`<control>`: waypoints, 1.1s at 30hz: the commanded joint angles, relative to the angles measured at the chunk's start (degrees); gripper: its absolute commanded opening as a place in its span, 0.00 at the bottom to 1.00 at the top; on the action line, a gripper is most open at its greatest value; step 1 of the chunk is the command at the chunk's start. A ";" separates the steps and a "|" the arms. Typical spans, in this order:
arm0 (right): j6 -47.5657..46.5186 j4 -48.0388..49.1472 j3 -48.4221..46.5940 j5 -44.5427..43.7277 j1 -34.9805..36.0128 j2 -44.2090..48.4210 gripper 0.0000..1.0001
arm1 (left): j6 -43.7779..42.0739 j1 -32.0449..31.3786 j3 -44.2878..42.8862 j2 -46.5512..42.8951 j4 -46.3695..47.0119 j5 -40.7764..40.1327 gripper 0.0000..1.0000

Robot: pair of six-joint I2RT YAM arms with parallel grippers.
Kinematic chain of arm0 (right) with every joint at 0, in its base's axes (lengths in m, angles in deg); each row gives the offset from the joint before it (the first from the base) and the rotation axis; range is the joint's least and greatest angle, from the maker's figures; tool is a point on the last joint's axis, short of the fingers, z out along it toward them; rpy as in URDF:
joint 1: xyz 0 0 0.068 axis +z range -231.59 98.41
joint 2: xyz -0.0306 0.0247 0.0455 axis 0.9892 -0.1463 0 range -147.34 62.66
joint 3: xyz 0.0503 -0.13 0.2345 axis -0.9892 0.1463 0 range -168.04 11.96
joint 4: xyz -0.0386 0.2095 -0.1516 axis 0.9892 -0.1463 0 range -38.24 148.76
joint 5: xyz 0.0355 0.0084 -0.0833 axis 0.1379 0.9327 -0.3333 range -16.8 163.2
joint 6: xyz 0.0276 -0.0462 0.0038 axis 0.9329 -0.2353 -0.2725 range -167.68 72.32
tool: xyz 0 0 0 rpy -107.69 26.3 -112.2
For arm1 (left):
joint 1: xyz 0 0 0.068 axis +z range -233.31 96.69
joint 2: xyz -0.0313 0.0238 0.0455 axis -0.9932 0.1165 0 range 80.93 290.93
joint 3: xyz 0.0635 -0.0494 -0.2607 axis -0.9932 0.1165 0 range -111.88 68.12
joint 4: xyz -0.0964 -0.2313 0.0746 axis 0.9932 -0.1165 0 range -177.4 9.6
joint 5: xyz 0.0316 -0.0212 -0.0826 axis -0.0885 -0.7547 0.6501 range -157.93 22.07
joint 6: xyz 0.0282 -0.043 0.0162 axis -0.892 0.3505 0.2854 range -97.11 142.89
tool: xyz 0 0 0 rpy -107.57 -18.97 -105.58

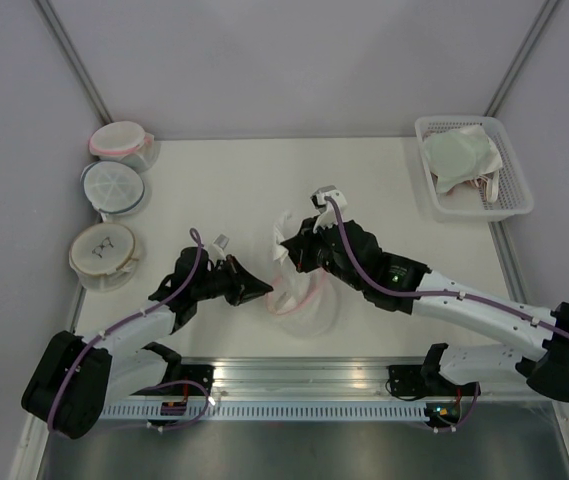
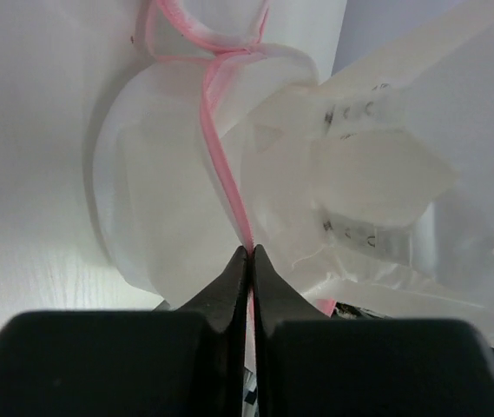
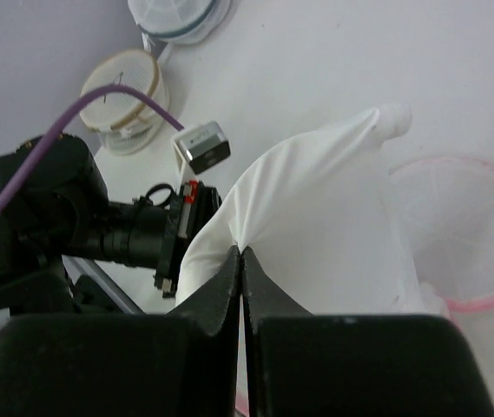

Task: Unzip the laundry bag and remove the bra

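Observation:
The laundry bag (image 1: 304, 303), white mesh with a pink zipper rim, lies open at the table's near middle. My left gripper (image 1: 264, 290) is shut on its pink rim, which shows in the left wrist view (image 2: 226, 169) running into my closed jaws (image 2: 251, 252). My right gripper (image 1: 284, 250) is shut on the bra (image 1: 286, 228), a white soft fabric piece lifted above the bag's opening. In the right wrist view the bra (image 3: 316, 217) hangs from my closed gripper (image 3: 241, 252), with the bag's rim (image 3: 477, 300) below to the right. The bra's padded part with tags (image 2: 359, 165) also shows in the left wrist view.
Three other round mesh pouches stand at the left edge: pink-rimmed (image 1: 119, 140), blue-rimmed (image 1: 114, 187), tan-rimmed (image 1: 104, 252). A white basket (image 1: 514, 165) at the back right holds a pale greenish-white cloth piece (image 1: 459, 155). Grey walls close in the table.

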 commanded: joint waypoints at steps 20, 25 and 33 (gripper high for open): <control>-17.90 -0.88 -44.79 -22.37 -22.44 -18.14 0.00 | -0.18 0.14 -0.78 -3.95 -2.87 3.51 0.02; -19.22 -2.11 -56.04 -22.02 -34.11 -26.04 0.00 | -0.71 0.14 -0.43 -6.31 -6.72 3.95 0.02; -16.50 -4.65 -64.75 -20.52 -50.04 -37.46 0.00 | -0.62 0.23 0.80 -10.80 -11.22 4.30 0.02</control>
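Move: Out beyond and to the right lies the white basket, some 31 cm ahead of the right hand, 44 cm to its right and 22 cm below; the green cloth in it sits about 32 cm ahead and 41 cm right. The laundry bag is about 5 cm back, 2 cm left and 21 cm below. From the left hand, the bag's middle is roughly 7 cm right, 2 cm back and 5 cm lower, the basket about 34 cm ahead and 53 cm right. Drawing the bra up and forward out of the laundry bag, the right hand keeps its pinch and climbs about 23 cm, then sweeps out and to the right towards the basket, some 30 cm each way, turning about 65 degrees clockwise as its fingers tip upward. The left hand keeps the bag's pink edge pinched, rising slightly and easing back 2 cm. ##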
